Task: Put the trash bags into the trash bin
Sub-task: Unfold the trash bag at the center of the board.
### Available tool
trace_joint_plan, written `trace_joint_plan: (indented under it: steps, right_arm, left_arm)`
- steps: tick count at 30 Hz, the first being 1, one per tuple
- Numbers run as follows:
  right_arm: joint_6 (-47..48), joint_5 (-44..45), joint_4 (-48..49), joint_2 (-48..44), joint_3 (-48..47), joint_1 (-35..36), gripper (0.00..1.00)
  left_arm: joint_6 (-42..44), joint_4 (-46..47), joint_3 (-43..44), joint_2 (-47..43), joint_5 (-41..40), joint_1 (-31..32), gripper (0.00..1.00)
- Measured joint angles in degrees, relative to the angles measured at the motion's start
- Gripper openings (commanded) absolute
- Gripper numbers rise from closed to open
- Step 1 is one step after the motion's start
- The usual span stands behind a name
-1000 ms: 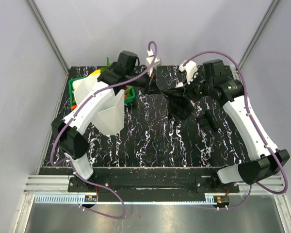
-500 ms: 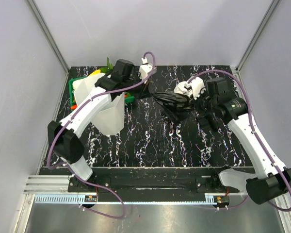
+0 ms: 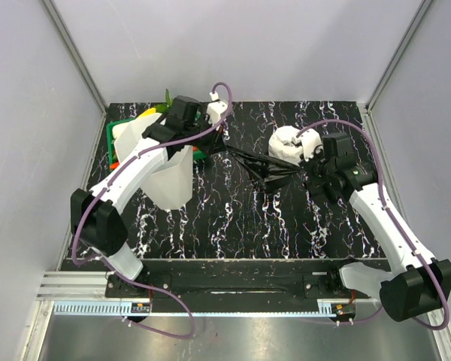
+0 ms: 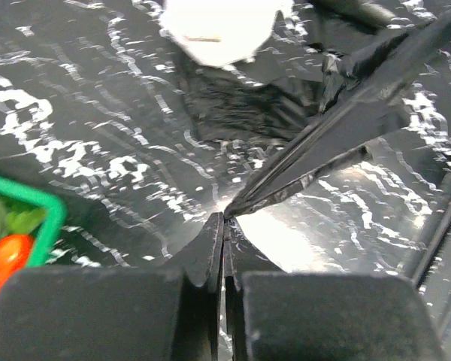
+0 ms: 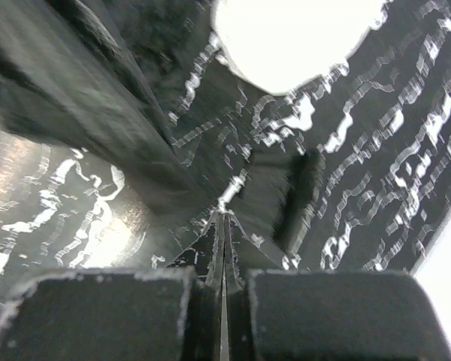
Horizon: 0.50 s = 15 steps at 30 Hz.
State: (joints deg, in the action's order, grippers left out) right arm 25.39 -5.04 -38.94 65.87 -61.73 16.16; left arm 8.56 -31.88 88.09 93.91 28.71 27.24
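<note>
A black trash bag [image 3: 261,165] hangs stretched in a taut strip over the middle of the table, between my two grippers. My left gripper [image 3: 215,149] is shut on its left corner; the left wrist view shows the film [image 4: 338,128] running off from the shut fingertips [image 4: 224,219]. My right gripper [image 3: 306,175] is shut on the other end, and the film [image 5: 90,90] rises up and left from its tips [image 5: 224,218]. The white translucent trash bin [image 3: 173,180] stands upright to the left, partly under my left arm.
A white roll of plastic [image 3: 286,142] lies on the table behind the bag, also in both wrist views [image 4: 218,26] [image 5: 293,37]. A green basket [image 3: 122,140] of toy vegetables stands behind the bin at the back left. The table top is black marble-patterned.
Both grippers moved apart, the left toward the bin and the right toward the near right. The bunched bag has been drawn out into a taut strip, and the white roll now shows.
</note>
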Motion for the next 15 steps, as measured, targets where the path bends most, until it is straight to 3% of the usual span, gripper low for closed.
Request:
trace_joint_plan:
  steps: [9,12,14,15]
  right_arm:
    - [0.0,4.5,-2.6,-0.8,2.8,-6.0,0.01]
    - [-0.2,0.3,-3.5,-0.8,2.6,-6.0,0.22]
    - [-0.6,-4.6,-4.9,-0.5,1.6,-6.0,0.44]
    - [-1.1,-6.7,-5.2,-0.1,0.8,-6.0,0.46]
  left_arm:
    - [-0.7,1.6,-0.2,-0.1,-2.4,-7.6,0.0]
    - [-0.7,1.6,-0.6,-0.1,-1.6,-6.7,0.0]
    - [-0.7,1.6,-1.2,-0.1,-0.4,-5.3,0.0]
    - [-0.7,1.5,-1.5,-0.1,0.4,-4.3,0.0]
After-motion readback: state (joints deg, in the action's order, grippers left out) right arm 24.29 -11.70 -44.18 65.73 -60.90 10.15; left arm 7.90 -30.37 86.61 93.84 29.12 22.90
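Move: The black trash bag is pinched in both shut grippers and stretched between them, its middle some 12 cm right of the left hand, 4 cm back and 5 cm lower. The white bin stands about 20 cm left of that hand and 4 cm back, the vegetable basket about 23 cm left and 15 ahead. From the right hand the bag's middle lies about 11 cm left, 1 ahead and 3 lower, the white bag some 12 cm ahead and 3 left, the black roll about 10 cm right and 2 ahead, both well below. Both hands spring apart from the taut trash bag: the left, still shut on its end, swings about 7 cm left and forward, turning some 10 degrees counter-clockwise, then comes roughly halfway back. The right goes about 5 cm right and sinks some 2 cm, losing its end of the bag, then swings back some 3 cm to the left while drawing back slightly and tipping down, its fingers starting to part to about a quarter open at the end. ##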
